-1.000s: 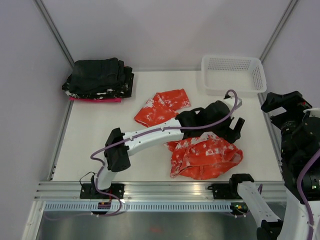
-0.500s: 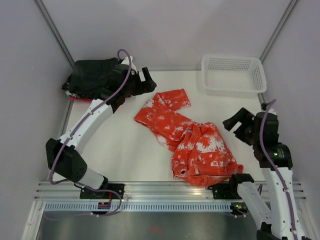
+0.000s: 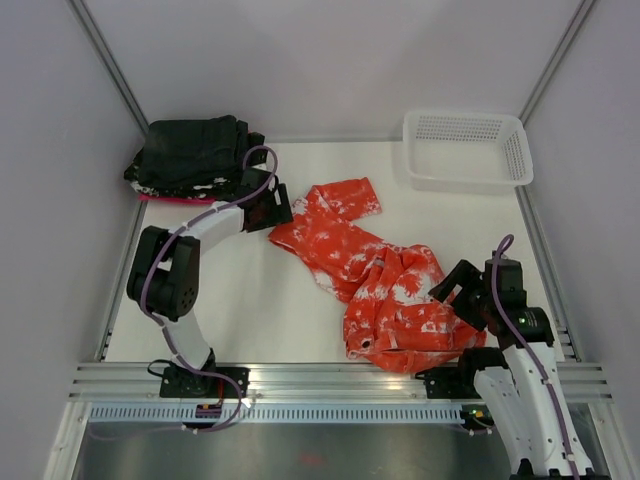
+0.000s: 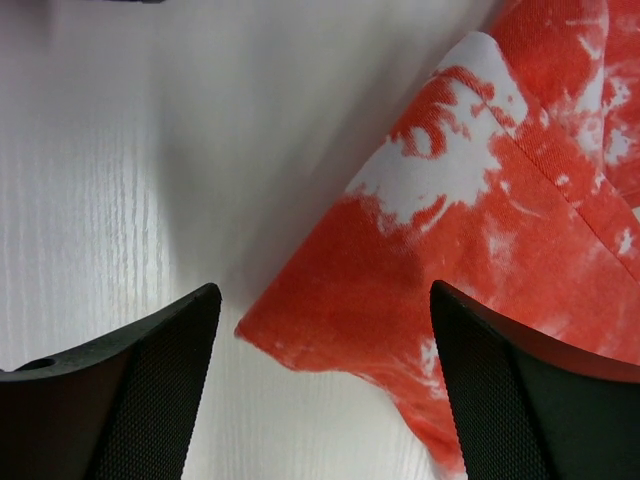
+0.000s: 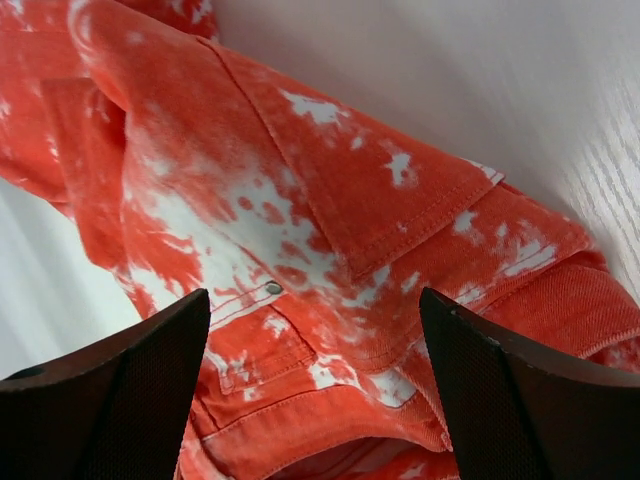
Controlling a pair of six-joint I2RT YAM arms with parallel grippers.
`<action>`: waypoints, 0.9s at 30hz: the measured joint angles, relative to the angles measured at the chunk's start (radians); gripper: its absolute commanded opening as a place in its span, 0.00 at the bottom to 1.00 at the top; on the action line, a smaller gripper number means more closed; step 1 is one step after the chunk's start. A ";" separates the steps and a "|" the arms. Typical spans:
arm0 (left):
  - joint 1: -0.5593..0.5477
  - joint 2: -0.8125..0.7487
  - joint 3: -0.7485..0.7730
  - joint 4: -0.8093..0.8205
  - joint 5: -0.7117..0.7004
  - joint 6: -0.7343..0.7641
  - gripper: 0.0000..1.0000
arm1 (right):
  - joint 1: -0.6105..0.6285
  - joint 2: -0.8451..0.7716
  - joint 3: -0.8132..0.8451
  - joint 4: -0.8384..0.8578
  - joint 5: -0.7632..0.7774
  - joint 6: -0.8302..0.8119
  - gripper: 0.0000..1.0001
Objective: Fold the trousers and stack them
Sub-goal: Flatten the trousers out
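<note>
The orange-red trousers with white splotches lie crumpled across the middle of the table, legs toward the back left, waist bunched at the front right. My left gripper is open, low over the table at the leg end, whose corner lies between its fingers. My right gripper is open just above the waist part, where a pocket and rivet show between its fingers. Neither gripper holds cloth.
A stack of black folded garments on a pink cloth sits at the back left corner. A white mesh basket stands at the back right. Grey walls close in the table on three sides.
My left gripper has come down from beside the black stack to the leg end. My right gripper has moved forward and left, down onto the waist. The trousers lie much as they did half a second ago.
</note>
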 measured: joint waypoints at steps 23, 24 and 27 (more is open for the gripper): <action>0.001 -0.122 -0.051 0.031 0.097 0.068 0.02 | 0.000 0.449 0.072 0.292 0.035 -0.097 0.00; 0.001 -0.186 -0.054 0.010 0.074 0.076 0.02 | 0.000 0.477 0.120 0.299 0.051 -0.113 0.00; 0.003 -0.431 -0.045 -0.048 -0.034 0.118 0.02 | 0.000 0.547 0.256 0.338 0.088 -0.153 0.00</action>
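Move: The trousers' left-hand leg end lies close under the left hand, about 3 cm to its right, 1 cm ahead and 4 cm below; the other leg end is some 12 cm right and 3 cm ahead of that hand. The dark folded stack sits roughly 18 cm left and 10 cm ahead of it. From the right hand, the far edge of the bunched waist part lies about 4 cm straight ahead and 4 cm down; the empty white basket is some 32 cm ahead and 5 cm right. The trousers' leg end is pinched by the left hand, which sinks and shifts right about 3 cm each, shuts, then lifts fast by some 18 cm, easing left and slightly back as its fingers tip up about 20 degrees. The right hand slides forward and down onto the waist part's far edge, closes on it, then carries it farther forward and up. ##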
